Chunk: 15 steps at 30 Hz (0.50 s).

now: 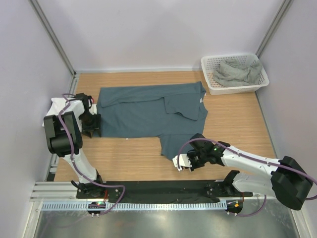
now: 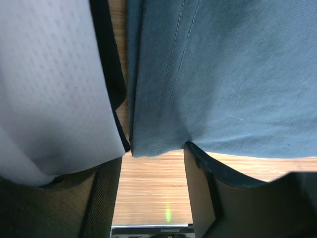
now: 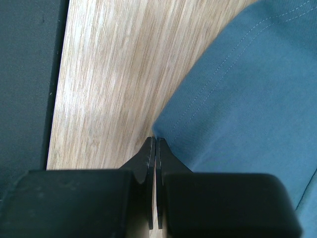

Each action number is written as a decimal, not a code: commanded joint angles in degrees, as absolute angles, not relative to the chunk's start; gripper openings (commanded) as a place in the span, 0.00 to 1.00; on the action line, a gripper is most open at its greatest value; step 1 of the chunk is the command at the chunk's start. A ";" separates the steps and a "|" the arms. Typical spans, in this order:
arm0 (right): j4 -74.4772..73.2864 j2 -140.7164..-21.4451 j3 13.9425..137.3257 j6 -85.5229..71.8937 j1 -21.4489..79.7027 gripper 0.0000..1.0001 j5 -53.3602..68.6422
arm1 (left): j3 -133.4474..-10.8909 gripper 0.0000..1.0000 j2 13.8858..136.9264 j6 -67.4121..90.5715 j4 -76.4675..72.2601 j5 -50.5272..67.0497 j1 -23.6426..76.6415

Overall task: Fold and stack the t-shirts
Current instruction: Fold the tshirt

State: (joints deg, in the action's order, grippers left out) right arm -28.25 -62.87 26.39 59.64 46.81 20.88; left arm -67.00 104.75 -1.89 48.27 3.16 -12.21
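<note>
A slate-blue t-shirt (image 1: 143,111) lies spread on the wooden table (image 1: 124,158), partly folded over itself. My left gripper (image 1: 92,125) is at its left edge. In the left wrist view it (image 2: 152,159) stands open, the shirt's hemmed corner (image 2: 148,141) lying at the tips and bare wood between the fingers (image 2: 203,193). My right gripper (image 1: 179,162) is at the shirt's near corner. Its jaws (image 3: 156,140) are shut, and the corner of the shirt (image 3: 237,99) runs into their tips. A white t-shirt (image 1: 58,104) (image 2: 49,89) lies over a black one (image 2: 110,64) beside the left arm.
At the back right a white mesh basket (image 1: 233,90) holds a crumpled grey-green t-shirt (image 1: 237,72). A black strip (image 3: 25,74) and a metal rail (image 1: 148,204) run along the near edge. Grey walls close in the left, back and right.
</note>
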 commanded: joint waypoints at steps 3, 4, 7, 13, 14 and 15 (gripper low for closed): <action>-28.92 -62.49 24.70 58.27 47.02 0.01 19.25 | -68.20 0.51 105.91 -2.11 46.23 5.27 -12.83; -29.00 -62.49 24.78 58.10 46.93 0.01 19.25 | -68.12 0.49 105.91 -2.28 46.32 5.53 -12.75; -29.00 -62.32 24.79 57.39 46.93 0.01 18.81 | -67.94 0.43 105.47 -2.81 46.67 5.62 -12.83; -29.27 -60.48 24.70 54.59 46.85 0.02 16.53 | -68.11 0.08 102.49 -4.13 49.04 6.68 -12.74; -29.27 -60.12 24.70 54.15 46.93 0.02 15.74 | -68.38 0.00 101.61 -4.13 50.00 7.20 -12.74; -29.44 -59.77 24.61 53.53 46.93 0.02 15.30 | -68.55 0.00 101.17 -4.22 50.44 7.47 -12.74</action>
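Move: Right between the left hand's parted fingers, within about 1 cm of the hand point and 1 cm below it, is the blue t-shirt's near left corner. The folded white t-shirt's middle lies some 12 cm to the left and 9 cm ahead, at about its height; the blue shirt's far left corner is about 20 cm ahead and 3 cm to the right. From the right hand, the near left corner is roughly 42 cm left and 14 cm ahead. Closing from about half open to almost shut, the left fingers pinch the blue t-shirt's near left corner, one pad on each side of the cloth; that hand, still pointing straight down, stays low at the table with barely half a centimetre of drift to the right at the end. The right hand, fingers already shut, keeps its pinch on the sleeve's near corner, turning some 5 degrees clockwise. ##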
